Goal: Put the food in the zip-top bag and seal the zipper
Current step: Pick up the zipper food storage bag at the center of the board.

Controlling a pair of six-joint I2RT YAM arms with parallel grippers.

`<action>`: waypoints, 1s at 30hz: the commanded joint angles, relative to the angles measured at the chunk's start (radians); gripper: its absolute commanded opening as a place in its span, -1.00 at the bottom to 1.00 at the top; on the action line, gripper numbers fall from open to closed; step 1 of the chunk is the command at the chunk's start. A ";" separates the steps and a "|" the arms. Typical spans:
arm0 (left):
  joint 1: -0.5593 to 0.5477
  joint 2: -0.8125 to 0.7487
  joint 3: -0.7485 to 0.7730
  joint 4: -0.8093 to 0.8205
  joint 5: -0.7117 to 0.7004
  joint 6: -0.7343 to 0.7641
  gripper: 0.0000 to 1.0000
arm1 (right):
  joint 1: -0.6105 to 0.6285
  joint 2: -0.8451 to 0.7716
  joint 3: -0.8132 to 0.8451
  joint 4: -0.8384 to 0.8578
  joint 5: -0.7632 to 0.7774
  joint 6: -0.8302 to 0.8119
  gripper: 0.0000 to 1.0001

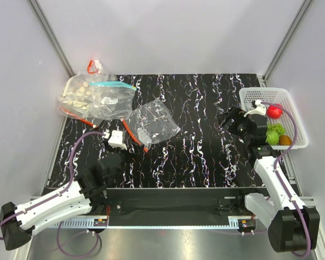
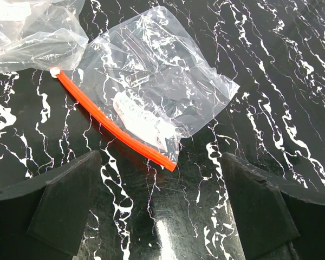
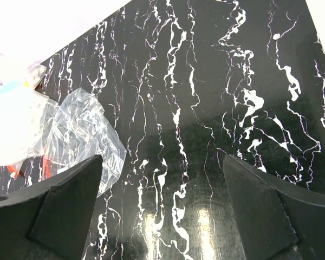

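Observation:
The clear zip-top bag (image 1: 153, 122) lies flat and empty left of the table's middle, its red-orange zipper (image 1: 134, 135) along the near-left edge. The food rests in a white basket (image 1: 251, 95) at far right: a red fruit (image 1: 274, 111), green pieces (image 1: 275, 132) and a brown-orange ball (image 1: 285, 140). My left gripper (image 1: 125, 156) hovers open just short of the zipper's near end (image 2: 170, 165), fingers (image 2: 70, 200) empty; the bag (image 2: 151, 81) spreads ahead of it. My right gripper (image 1: 227, 118) stands open and empty beside the basket, facing the bag (image 3: 81, 135).
Two other clear bags (image 1: 95, 97) are piled at the far left corner, one with a teal strip and one holding pale beige pieces. White walls close the table on three sides. Black marbled tabletop (image 1: 195, 151) lies between the arms.

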 commanded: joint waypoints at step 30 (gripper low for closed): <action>0.529 0.016 0.032 -0.054 0.491 -0.364 0.98 | 0.695 0.663 0.486 -0.036 -0.004 -0.302 0.28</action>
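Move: From the right hand, the middle of the flat zip-top bag with the orange zipper lies about 33 cm to the left, 5 cm farther out and some 18 cm below. From this same hand, the blue-zipped bag is roughly 57 cm left and 17 cm ahead; the white basket is about 24 cm right and 6 cm ahead. From the left hand, the orange-zipped bag is about 19 cm ahead, 5 cm right and 16 cm below, and the blue-zipped bag 31 cm ahead and 21 cm left. The right hand sweeps some 26 cm left across the open board to the near right edge of the orange-zipped bag, sinking about 5 cm while its wrist swings some 45 degrees counter-clockwise to point at the bag and its fingers narrow from wide open to about two thirds. Starting later, the still empty, wide-open left hand eases a few centimetres forward and left towards the middle of the orange zipper, tipping down a little and rolling its left side lower, then all but stops above the board beside the zipper. ##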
